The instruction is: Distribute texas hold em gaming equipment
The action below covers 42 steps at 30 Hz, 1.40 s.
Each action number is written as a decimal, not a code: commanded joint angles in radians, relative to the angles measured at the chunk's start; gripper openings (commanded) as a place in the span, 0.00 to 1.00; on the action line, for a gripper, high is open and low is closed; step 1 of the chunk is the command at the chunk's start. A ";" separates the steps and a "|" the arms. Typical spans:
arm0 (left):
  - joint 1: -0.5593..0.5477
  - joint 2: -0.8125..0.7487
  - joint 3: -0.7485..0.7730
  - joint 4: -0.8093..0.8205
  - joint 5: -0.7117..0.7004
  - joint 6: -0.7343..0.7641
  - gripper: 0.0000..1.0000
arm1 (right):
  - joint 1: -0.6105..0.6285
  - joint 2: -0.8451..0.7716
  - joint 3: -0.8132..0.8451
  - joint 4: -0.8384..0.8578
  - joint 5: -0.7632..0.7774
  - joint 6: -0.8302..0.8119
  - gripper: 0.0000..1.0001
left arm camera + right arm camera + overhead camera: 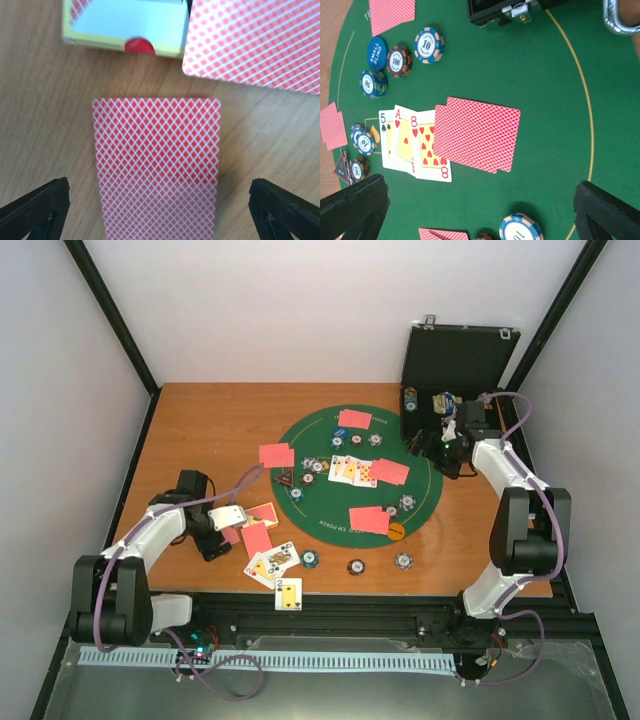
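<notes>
My left gripper [220,539] hangs open over the bare wood left of the mat. A red-backed card [157,170] lies flat between its spread fingers [35,210], touching neither. A second red-backed card [255,45] and a yellow-edged card box [125,27] lie just beyond. My right gripper [480,215] is open above the green mat [300,515], holding nothing. Below it are three face-up cards [412,142] partly covered by two red-backed cards [477,132], chips [429,45], a blue disc [377,52] and a dark triangle [341,167]. An orange disc [396,532] sits at the mat's near edge.
The black case [455,360] stands open at the back right, close behind my right wrist. Face-up cards [272,562] and three loose chips [356,566] lie on the wood near the front edge. More red-backed cards [276,454] are spread round the mat.
</notes>
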 commanded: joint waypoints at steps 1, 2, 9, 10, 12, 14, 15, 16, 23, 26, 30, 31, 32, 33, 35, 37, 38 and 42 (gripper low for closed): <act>0.006 -0.057 0.113 -0.121 0.092 -0.033 1.00 | -0.002 -0.079 -0.013 -0.014 0.059 -0.020 1.00; 0.005 -0.070 0.134 -0.144 0.109 -0.042 1.00 | -0.002 -0.093 -0.016 -0.010 0.067 -0.019 1.00; 0.005 -0.145 0.248 -0.118 0.202 -0.240 1.00 | -0.002 -0.244 -0.086 0.056 0.344 0.002 1.00; 0.006 -0.150 0.256 -0.083 0.223 -0.286 1.00 | -0.001 -0.284 -0.133 0.103 0.414 0.006 1.00; 0.005 -0.162 0.255 0.019 0.236 -0.400 1.00 | -0.001 -0.402 -0.266 0.266 0.519 -0.007 1.00; 0.006 -0.172 0.230 0.160 0.230 -0.512 1.00 | 0.001 -0.497 -0.418 0.462 0.610 -0.029 1.00; 0.007 -0.173 0.200 0.277 0.220 -0.567 1.00 | 0.001 -0.527 -0.485 0.559 0.655 -0.037 1.00; 0.008 -0.173 0.185 0.353 0.217 -0.613 1.00 | 0.001 -0.537 -0.530 0.599 0.662 -0.075 1.00; 0.031 -0.022 0.014 0.835 0.139 -0.798 1.00 | -0.009 -0.424 -0.643 0.789 0.687 -0.155 1.00; 0.053 0.042 -0.032 0.993 0.115 -0.859 1.00 | -0.010 -0.426 -0.713 0.962 0.708 -0.197 1.00; 0.056 0.068 -0.134 1.214 0.086 -0.906 1.00 | -0.010 -0.393 -0.767 1.100 0.745 -0.260 1.00; 0.055 0.073 -0.156 1.255 0.079 -0.918 1.00 | -0.010 -0.392 -0.787 1.140 0.760 -0.261 1.00; 0.056 0.079 -0.175 1.303 0.069 -0.925 1.00 | -0.010 -0.391 -0.809 1.185 0.773 -0.261 1.00; 0.055 0.088 -0.198 1.355 0.058 -0.931 1.00 | -0.010 -0.391 -0.837 1.229 0.782 -0.264 1.00; 0.055 0.105 -0.225 1.434 0.031 -0.944 1.00 | -0.011 -0.383 -0.874 1.303 0.799 -0.257 1.00; 0.055 0.123 -0.240 1.489 0.007 -0.961 1.00 | -0.009 -0.370 -0.906 1.382 0.802 -0.256 1.00; 0.055 0.131 -0.253 1.527 0.003 -0.967 1.00 | -0.010 -0.367 -0.915 1.398 0.808 -0.250 1.00; 0.056 0.229 -0.310 1.725 -0.055 -0.990 1.00 | -0.010 -0.323 -0.932 1.489 0.816 -0.258 1.00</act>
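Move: Right under the left hand's open fingers lies the red deck, its middle about 2 cm ahead, 2 cm right and 2 cm down. The card box is some 8 cm ahead and 11 cm right, a loose red card 2 cm ahead and 11 cm right. The right hand has its freshly laid red cards about 3 cm ahead, 5 cm left and 11 cm below, three face-up cards 2 cm ahead and 15 cm left, the chip case 15 cm ahead and 9 cm right. Backing off with fingers already wide open, both hands retreat. The left rises off the deck, carries about 15 cm forward, then sinks partway, its fingers swinging from straight down towards forward with a counter-clockwise turn. The right lifts first, then swings some 13 cm right and 5 cm back, away from the red cards, sinking again as its fingers tip up and turn clockwise. ##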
